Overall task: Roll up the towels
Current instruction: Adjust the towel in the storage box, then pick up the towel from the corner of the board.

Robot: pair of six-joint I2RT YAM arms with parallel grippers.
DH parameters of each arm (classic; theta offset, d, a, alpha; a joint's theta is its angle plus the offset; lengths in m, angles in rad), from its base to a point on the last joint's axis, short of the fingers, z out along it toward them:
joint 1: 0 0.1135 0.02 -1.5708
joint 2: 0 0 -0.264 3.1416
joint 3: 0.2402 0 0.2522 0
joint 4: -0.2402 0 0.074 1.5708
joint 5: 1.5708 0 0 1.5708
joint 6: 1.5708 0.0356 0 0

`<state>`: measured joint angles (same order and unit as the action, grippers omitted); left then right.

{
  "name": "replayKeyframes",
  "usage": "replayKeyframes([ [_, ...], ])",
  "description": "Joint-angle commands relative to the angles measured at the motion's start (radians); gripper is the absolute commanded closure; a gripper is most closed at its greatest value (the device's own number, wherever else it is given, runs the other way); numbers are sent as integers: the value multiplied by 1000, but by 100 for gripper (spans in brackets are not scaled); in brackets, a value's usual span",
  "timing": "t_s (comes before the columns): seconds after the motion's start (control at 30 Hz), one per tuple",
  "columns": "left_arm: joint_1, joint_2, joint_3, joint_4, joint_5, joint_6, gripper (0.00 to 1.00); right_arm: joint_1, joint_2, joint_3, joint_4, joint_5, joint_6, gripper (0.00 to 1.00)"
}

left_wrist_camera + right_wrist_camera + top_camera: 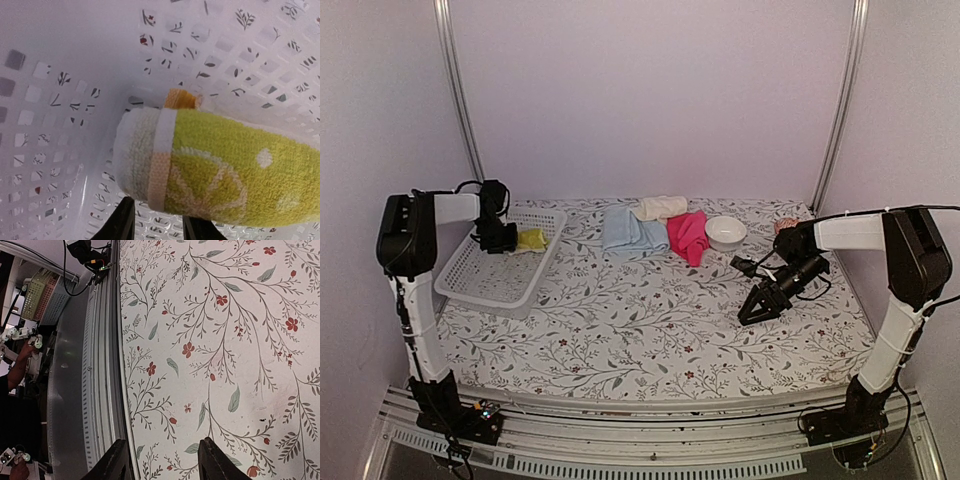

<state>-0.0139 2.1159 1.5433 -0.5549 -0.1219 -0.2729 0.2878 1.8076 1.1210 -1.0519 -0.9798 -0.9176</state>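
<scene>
The yellow-green towel (531, 239) lies rolled in the white basket (490, 278) at the left. In the left wrist view the yellow-green towel (215, 170) rests on the mesh just past my left gripper (159, 225), whose jaws stand partly open with only basket floor between them. My left gripper (498, 240) hangs over the basket beside the roll. A light blue towel (625, 232), a cream towel (662, 207) and a hot pink towel (688, 235) lie at the back middle. My right gripper (760, 305) hovers open over the floral covering, with nothing between the fingers of that gripper (160, 460).
A white bowl (726, 232) stands right of the pink towel. A small pinkish object (785, 225) sits at the back right. The table's near edge and metal rail (95, 390) run across the front, nearer the robot than the right gripper's fingers.
</scene>
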Motion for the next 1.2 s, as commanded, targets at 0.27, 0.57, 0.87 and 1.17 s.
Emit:
replayKeyframes([
  [0.27,9,-13,8,53,-23,38,61,5,-11,14,-19,-14,-21,50],
  [0.57,3,-300,-160,24,7,35,51,-6,-84,57,-5,14,-8,50],
  [0.87,-101,-685,-285,179,302,192,2,-107,-241,238,215,238,261,47],
  [1.17,-451,-966,-525,542,208,284,2,-130,-284,330,436,260,492,1],
])
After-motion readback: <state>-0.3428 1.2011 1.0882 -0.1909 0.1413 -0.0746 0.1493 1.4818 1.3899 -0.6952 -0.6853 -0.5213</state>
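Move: The rolled yellow towel lies in the storage box right by the left fingers, its middle about 7 cm to the right, 3 cm farther out and nearly level with them. The storage box's middle is some 4 cm back from this hand, neither left nor right. The light-blue towel lies roughly 36 cm to the right and 6 cm farther out, on the table. From the right hand the yellow towel is about 53 cm left, 28 cm ahead and 8 cm lower. Nudge the left gripper's tips forward a last 1.5 cm against the near side of the yellow roll's left end, then draw back off the towel and rise about 28 cm out of the storage box, swinging right and back, opening wide and tipping the fingers up with a clockwise turn. Meanwhile lift the right gripper up and forward over the table, spreading its fingers and tilting them up. ##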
